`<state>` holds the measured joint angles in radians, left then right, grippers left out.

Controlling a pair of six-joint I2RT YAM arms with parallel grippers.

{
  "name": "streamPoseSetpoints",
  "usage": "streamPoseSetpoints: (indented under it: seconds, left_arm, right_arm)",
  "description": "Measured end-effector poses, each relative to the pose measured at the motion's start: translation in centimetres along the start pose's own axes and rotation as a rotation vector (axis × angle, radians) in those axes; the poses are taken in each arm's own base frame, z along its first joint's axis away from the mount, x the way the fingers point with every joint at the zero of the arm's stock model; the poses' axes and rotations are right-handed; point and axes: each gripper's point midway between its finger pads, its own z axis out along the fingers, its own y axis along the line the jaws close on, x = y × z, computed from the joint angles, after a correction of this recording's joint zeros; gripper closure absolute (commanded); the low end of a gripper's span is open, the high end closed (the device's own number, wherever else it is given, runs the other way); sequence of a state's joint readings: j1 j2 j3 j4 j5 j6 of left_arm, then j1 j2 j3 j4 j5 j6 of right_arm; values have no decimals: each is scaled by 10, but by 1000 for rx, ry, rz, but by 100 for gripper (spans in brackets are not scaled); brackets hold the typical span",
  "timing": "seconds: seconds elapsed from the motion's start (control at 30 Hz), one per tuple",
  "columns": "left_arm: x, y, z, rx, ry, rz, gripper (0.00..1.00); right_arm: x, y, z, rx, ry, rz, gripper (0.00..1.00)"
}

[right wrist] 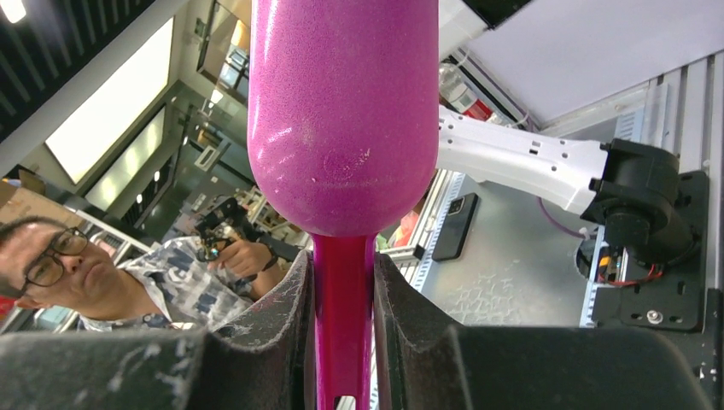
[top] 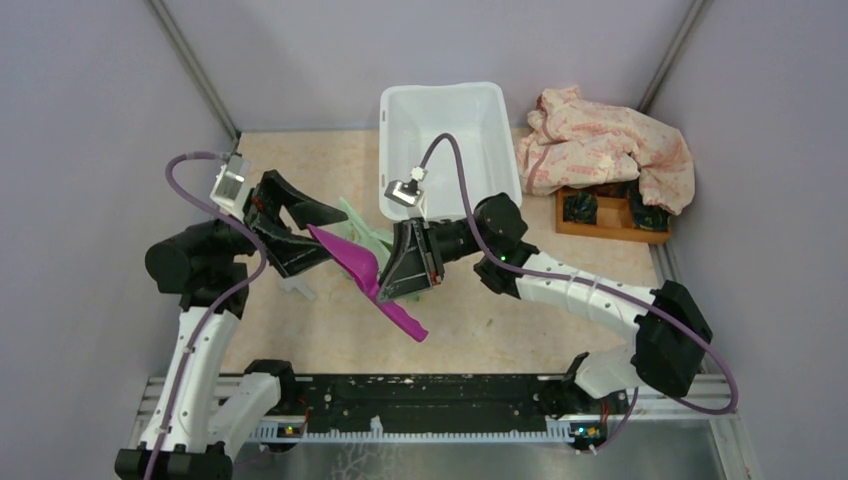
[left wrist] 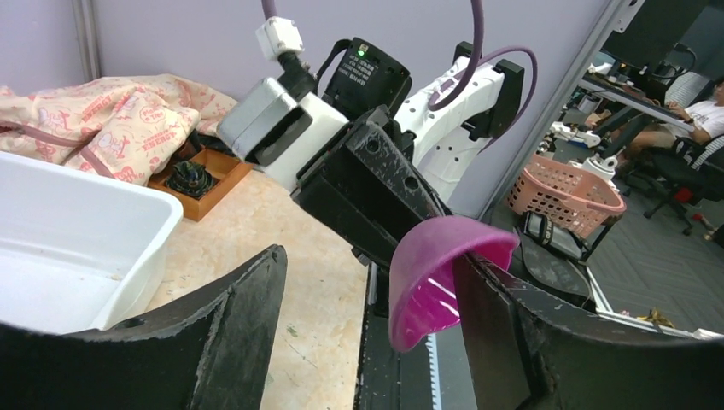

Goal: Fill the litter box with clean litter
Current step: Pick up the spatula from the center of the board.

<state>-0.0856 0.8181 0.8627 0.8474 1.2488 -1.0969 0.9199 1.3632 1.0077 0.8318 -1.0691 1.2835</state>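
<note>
The white litter box (top: 445, 140) stands at the back of the table, and its inside looks bare; its corner also shows in the left wrist view (left wrist: 77, 239). My right gripper (top: 400, 268) is shut on the handle of a magenta scoop (top: 352, 258), held off the table in front of the tub; the handle (right wrist: 343, 325) is pinched between both fingers. My left gripper (left wrist: 369, 256) is open, and the scoop's bowl (left wrist: 435, 282) rests against its right finger (left wrist: 529, 333). Of the clean litter, only a tiny green speck (left wrist: 291, 330) shows on the table.
A pale green bag (top: 365, 228) lies under the scoop. A crumpled pink-patterned cloth (top: 600, 145) covers part of a small wooden tray (top: 610, 225) at the right. Grey walls close in the table on three sides.
</note>
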Motion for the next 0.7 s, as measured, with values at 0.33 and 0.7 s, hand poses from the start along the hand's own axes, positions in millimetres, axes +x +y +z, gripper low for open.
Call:
streamPoseSetpoints:
  seconds: [0.33, 0.7]
  left_arm:
    - [7, -1, -1, -2, 64, 11, 63]
    - [17, -11, -3, 20, 101, 11, 98]
  right_arm:
    - [14, -16, -4, 36, 31, 80, 100]
    - [22, -13, -4, 1, 142, 119, 100]
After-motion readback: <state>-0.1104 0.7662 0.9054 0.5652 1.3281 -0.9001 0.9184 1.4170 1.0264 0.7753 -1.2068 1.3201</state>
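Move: The spatula, still gripped at the neck by the right hand, has its scoop at the left hand's open fingers, the scoop's middle about 3 cm back, 2 cm right and 2 cm below. The right gripper is some 7 cm back, 8 cm right and 4 cm lower; the green litter bag is some 17 cm ahead, 3 cm right and 39 cm below. From the right hand, the left gripper lies about 7 cm ahead, 8 cm left and 4 cm higher. The left hand's fingers close from wide to about a quarter open around the rim of the purple scoop near its tip, while that hand eases about 1.5 cm back and as much down with a slight roll, coming to pinch the rim. The right hand keeps its grip on the spatula's neck and sinks about 2.5 cm, early and then levelling off, drifting slightly back at the end while its wrist tips and turns counter-clockwise by some 5 to 10 degrees. ##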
